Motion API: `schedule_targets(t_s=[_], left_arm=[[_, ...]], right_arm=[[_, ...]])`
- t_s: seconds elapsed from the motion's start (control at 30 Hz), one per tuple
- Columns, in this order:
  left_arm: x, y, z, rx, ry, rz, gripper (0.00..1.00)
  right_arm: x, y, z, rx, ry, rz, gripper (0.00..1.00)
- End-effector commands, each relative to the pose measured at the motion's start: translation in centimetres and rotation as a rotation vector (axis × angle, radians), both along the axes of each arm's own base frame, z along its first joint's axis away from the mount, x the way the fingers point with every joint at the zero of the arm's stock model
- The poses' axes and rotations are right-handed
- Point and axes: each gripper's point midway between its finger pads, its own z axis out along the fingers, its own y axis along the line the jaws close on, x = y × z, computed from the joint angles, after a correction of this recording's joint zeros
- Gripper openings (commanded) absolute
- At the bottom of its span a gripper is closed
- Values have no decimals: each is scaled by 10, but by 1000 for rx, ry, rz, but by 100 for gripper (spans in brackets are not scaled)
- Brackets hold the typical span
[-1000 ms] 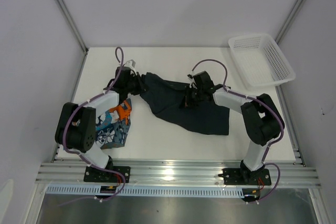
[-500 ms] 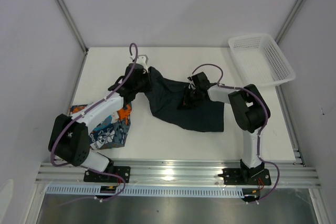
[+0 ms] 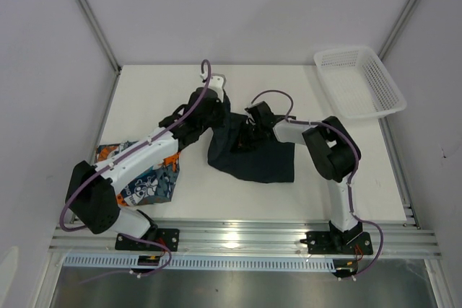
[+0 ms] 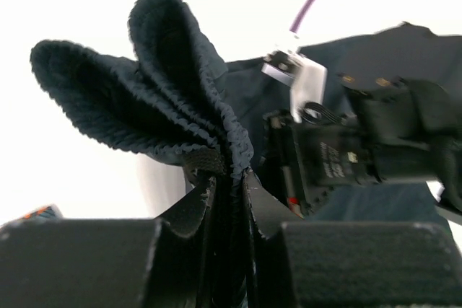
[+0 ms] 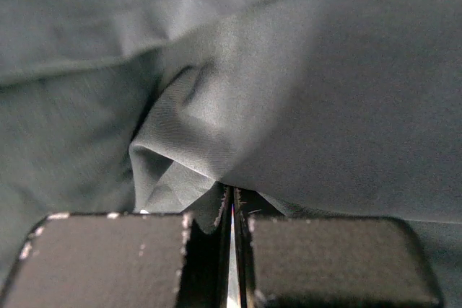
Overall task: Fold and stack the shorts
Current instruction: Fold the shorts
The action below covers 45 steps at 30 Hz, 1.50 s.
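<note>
The plain dark shorts [image 3: 256,160] lie bunched mid-table. My left gripper [image 3: 214,108] is shut on their ribbed waistband [image 4: 180,99], which stands up in folds above the jaws of that gripper [image 4: 231,178] in the left wrist view. My right gripper [image 3: 251,126] sits on the same dark shorts [image 5: 303,91], just right of the left one. In the right wrist view this gripper [image 5: 232,191] is shut, with a pinch of thin fabric drawn to its tips. The printed shorts [image 3: 150,178] lie folded at the front left, partly under the left arm.
A white mesh basket [image 3: 359,83] stands at the table's back right corner, overhanging the edge. The right gripper's body [image 4: 346,153] fills the space close beside my left jaws. Purple cables loop above both wrists.
My left gripper has carried the waistband to the right and slightly back. The right gripper has moved left with the fabric, so the dark shorts are bunched narrower.
</note>
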Motion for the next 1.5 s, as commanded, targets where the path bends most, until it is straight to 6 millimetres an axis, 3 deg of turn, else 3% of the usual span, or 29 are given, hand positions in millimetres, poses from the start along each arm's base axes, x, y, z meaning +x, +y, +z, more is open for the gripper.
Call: schedule_targets(t_s=[0.0,0.17,0.4,0.5,0.63,0.77,1.0,1.07,1.2,1.27,1.33,1.47], left_arm=[[-2,-13,23,-2,-56,-15,1],[-16,-33,38,-25,-65,-54,1],[-31,-57,39,-49,-64,-121,1],[-33,-64,46,-57,-72,-138,1],[-29,-70,38,-39,-50,-139,1],[-24,-66,28,-1,-45,-112,1],[-18,-56,36,40,-77,-73,1],[-18,-53,37,48,-82,-68,1],[-19,-51,43,53,-95,-71,1],[-20,-49,44,56,-98,-72,1],[-20,-49,45,56,-102,-71,1],[-20,-51,44,60,-100,-78,1]], right_arm=[[8,-6,4,-51,-12,-41,0],[12,0,1,-38,15,-36,0],[10,17,-12,31,104,-3,0],[11,17,-16,43,117,-4,0],[13,16,-13,48,116,-4,0],[17,14,13,54,60,-9,6],[24,5,89,132,-52,-17,17],[27,-1,109,137,-89,-26,22],[30,-27,116,59,-119,-73,35],[33,-46,125,45,-149,-102,35],[25,-64,120,20,-143,-115,36],[13,-119,129,-110,-207,-193,32]])
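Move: About 9 cm to the right of the left hand, 4 cm back and some 19 cm below lies the middle of the shorts' flat part; their bunched waistband is already in its fingers. From the right hand, whose shut fingertips are down on the cloth, that middle is roughly 6 cm to the right and level fore and aft. The folded patterned shorts lie about 24 cm left of and 11 cm nearer than the left hand. Keeping the bunched waistband pinched and high, the left hand swings right and back some 7 cm over the flat part, then eases a little forward and left again. The right hand's shut fingers, down on the cloth, nudge about 2 cm left and 1 cm forward; then they open about a third, come off it and rise some 12 cm, the hand swinging right and a little forward across the shorts. ##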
